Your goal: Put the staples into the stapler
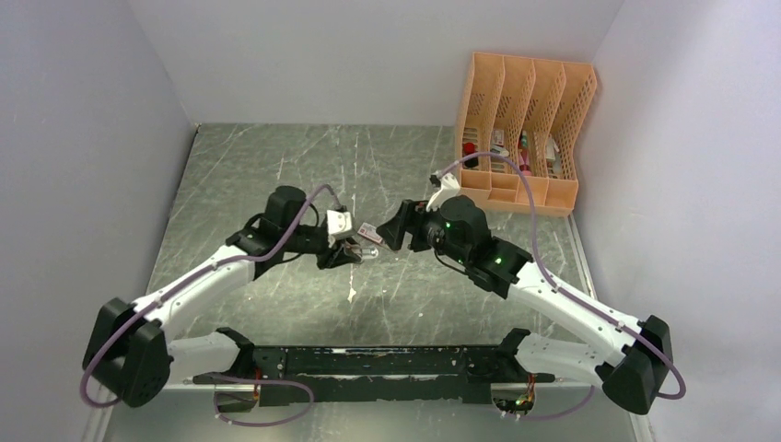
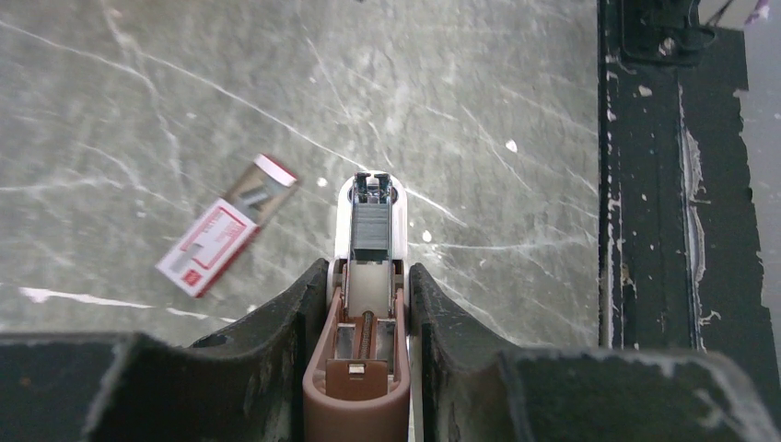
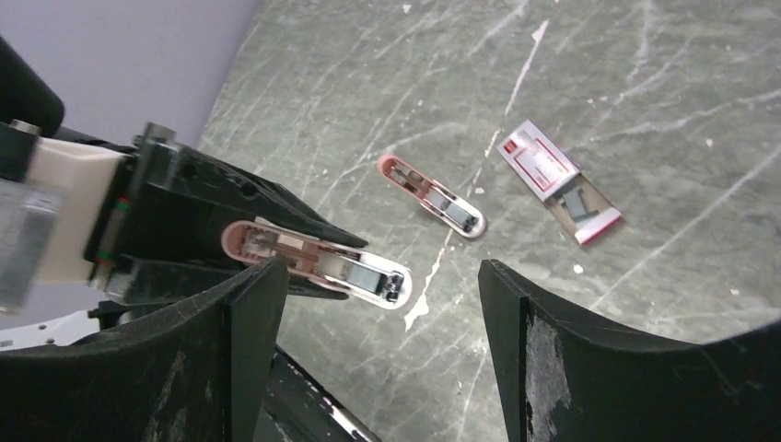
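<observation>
My left gripper (image 2: 368, 269) is shut on the salmon-pink and white stapler (image 2: 357, 368), holding it above the table with its magazine lying open. A grey strip of staples (image 2: 371, 228) sits in the channel near the white front end. The red-and-white staples box (image 2: 226, 226) lies on the table to the left, its tray slid partly out. In the right wrist view the held stapler (image 3: 313, 262) sits just past my right gripper (image 3: 382, 276), which is open with nothing in it. The box (image 3: 560, 180) lies beyond. From above, the two grippers (image 1: 345, 250) (image 1: 398, 226) face each other closely.
An orange mesh desk organizer (image 1: 520, 133) stands at the back right with small items in it. A second pink stapler shape (image 3: 431, 195) shows on the table below the held one. The black base rail (image 2: 645, 184) runs along the near edge.
</observation>
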Action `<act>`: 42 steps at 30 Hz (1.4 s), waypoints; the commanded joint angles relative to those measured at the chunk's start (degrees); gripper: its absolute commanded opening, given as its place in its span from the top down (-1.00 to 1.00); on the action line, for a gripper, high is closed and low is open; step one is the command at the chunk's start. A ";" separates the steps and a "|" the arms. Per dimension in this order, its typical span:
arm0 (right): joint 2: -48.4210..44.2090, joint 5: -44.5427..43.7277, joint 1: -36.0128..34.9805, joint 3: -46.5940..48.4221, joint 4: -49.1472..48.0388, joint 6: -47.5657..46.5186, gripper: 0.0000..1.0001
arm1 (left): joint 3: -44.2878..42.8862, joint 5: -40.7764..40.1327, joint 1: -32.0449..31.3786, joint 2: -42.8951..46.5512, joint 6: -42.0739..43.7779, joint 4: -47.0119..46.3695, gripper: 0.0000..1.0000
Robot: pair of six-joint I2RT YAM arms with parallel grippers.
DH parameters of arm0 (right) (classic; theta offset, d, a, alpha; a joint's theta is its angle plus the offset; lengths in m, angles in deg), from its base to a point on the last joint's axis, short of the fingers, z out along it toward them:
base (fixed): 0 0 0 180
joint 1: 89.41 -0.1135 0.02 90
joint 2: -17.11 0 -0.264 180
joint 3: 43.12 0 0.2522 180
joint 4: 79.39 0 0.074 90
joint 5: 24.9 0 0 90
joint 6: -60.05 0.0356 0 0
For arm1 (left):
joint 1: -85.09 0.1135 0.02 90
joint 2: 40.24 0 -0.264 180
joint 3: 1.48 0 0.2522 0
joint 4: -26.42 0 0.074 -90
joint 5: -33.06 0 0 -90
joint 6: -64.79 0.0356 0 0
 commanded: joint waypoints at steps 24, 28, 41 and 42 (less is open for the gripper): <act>-2.05 -8.52 0.66 -7.95 7.87 2.75 -0.61 | 18.52 -13.01 -18.89 -30.56 -12.72 -51.66 0.38; -3.03 -10.18 0.67 -8.81 9.19 4.14 -0.61 | 19.88 -14.76 -19.17 -30.49 -12.41 -52.60 -0.09; -3.28 -9.81 0.66 -10.41 10.74 5.97 -0.59 | 22.89 -17.53 -19.20 -16.26 -13.40 -48.53 -0.99; -3.00 -9.03 0.63 -10.15 11.02 5.58 -0.57 | 23.67 -18.30 -19.20 -13.53 -13.94 -48.38 -0.99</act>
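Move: The left hand already holds the opened stapler; the bare table spot it is taken to lies about 6 cm back, 7 cm to the right and 16 cm below. At that same table height, the other stapler lies some 6 cm ahead, straight in line sideways, and the staples box about 9 cm ahead and 8 cm to the right. From the right hand, the spot is roughly 8 cm back, 4 cm left and 22 cm down. Left hand lowers its stapler about 16 cm, back-right onto the table, and releases; right hand sinks 10 cm. ##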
